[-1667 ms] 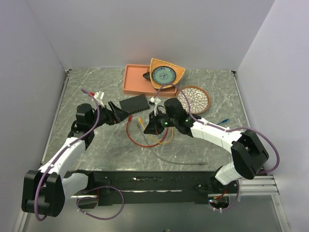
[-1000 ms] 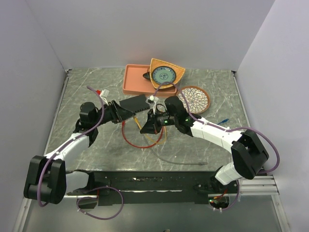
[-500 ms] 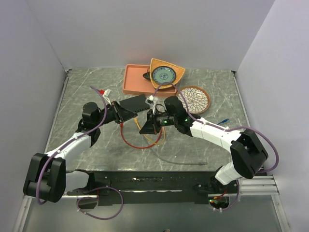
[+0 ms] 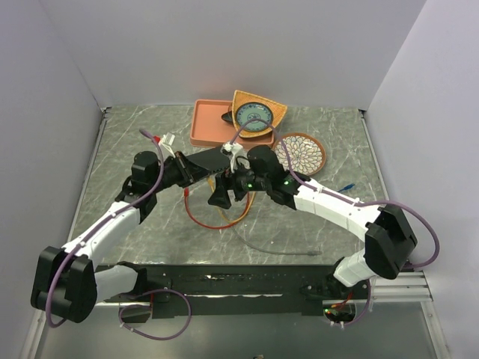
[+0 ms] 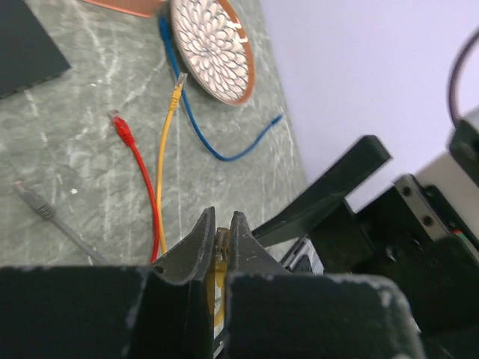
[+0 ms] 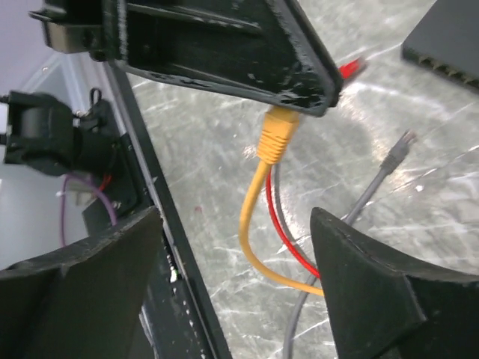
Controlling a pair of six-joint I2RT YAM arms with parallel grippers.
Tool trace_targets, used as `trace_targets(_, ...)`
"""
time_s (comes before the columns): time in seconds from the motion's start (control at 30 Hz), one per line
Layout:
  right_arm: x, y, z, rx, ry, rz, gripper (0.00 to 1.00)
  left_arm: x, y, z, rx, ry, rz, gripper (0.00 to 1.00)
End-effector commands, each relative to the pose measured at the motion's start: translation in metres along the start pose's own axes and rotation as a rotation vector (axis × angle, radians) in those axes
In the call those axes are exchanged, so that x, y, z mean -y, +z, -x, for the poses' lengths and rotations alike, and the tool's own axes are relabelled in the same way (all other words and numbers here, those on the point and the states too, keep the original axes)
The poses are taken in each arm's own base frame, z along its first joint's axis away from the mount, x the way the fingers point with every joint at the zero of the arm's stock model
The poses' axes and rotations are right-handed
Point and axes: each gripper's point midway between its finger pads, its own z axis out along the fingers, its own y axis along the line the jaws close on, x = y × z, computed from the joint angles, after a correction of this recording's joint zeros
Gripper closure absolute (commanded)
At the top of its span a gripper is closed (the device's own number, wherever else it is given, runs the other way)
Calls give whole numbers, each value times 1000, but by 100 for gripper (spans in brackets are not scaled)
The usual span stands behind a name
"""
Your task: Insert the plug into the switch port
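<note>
The switch [image 4: 208, 158] is a flat black box lying in front of the pink tray; a corner of the switch [image 5: 26, 45] shows in the left wrist view, and the row of sockets on the switch [image 6: 449, 37] in the right wrist view. My left gripper [image 5: 221, 238] is shut on the yellow plug [image 6: 275, 136], which sticks out below its fingertips with its yellow cable [image 6: 258, 224] hanging in a loop. In the top view the left gripper [image 4: 202, 173] hovers just in front of the switch. My right gripper [image 6: 236, 262] stands open right beside it, nothing between its fingers.
Red cable [image 4: 217, 222] and grey cable [image 4: 277, 250] lie on the marble table. A red plug [image 5: 120, 126], the yellow cable's other plug [image 5: 178, 82] and a blue cable [image 5: 209, 146] lie near the patterned plate [image 4: 299, 153]. The pink tray [image 4: 208, 123] and orange bowl [image 4: 258, 114] are behind.
My left gripper has closed on the yellow plug. My right gripper, shut on it before, has opened and let go. Both grippers have shifted slightly up and toward the switch.
</note>
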Motion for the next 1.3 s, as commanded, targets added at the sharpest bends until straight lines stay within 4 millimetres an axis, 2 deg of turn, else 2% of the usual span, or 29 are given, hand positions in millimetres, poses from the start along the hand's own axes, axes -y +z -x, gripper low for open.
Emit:
trace_targets(0.0, 6, -13, 35, 93, -39, -119, 11, 4, -5, 17, 74, -26, 67, 99)
trace_targets(0.23, 17, -14, 46, 161, -13, -253, 16, 1, -14, 25, 139, -82, 129, 99)
trace_targets(0.3, 15, -10, 44, 141, -31, -273, 18, -1, -16, 28, 153, -85, 156, 99)
trace_targets(0.57, 9, 8, 57, 136, -35, -285, 21, 0, -15, 29, 144, -64, 170, 99)
trace_targets(0.63, 5, 12, 61, 146, -43, -284, 26, 0, -14, 27, 135, -70, 166, 99)
trace_targets(0.7, 6, 16, 63, 142, -45, -285, 27, 0, -13, 27, 134, -71, 162, 99)
trace_targets(0.77, 8, 23, 60, 122, -48, -298, 31, 0, -13, 26, 128, -73, 160, 99)
trace_targets(0.93, 12, 32, 56, 111, -43, -314, 34, 3, -13, 28, 130, -65, 157, 99)
trace_targets(1.07, 14, 36, 54, 109, -29, -321, 44, 3, -14, 29, 131, -64, 159, 99)
trace_targets(1.27, 11, 35, 56, 125, -31, -316, 47, 3, -13, 27, 122, -67, 159, 99)
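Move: The yellow plug is in the left gripper's shut fingers, just behind and below its hand point. From the open right gripper it is about 4 cm ahead, 2 cm left and roughly level. On the table some 17 cm below the right hand lie the switch, about 14 cm ahead and 4 cm left, the grey plug, 6 cm ahead and 2 cm left, and the left-hand red plug, 5 cm ahead and 11 cm left. Bring the right gripper about 4.5 cm forward, then also 3 cm left, up and over by some 2 cm and down again, to put its fingers around the yellow plug's boot; turn it about 15 degrees clockwise and narrow the fingers to about half open. Keep the plug pinched in the left gripper, shift it 2.5 cm left while turning it counter-clockwise, then hold still. ##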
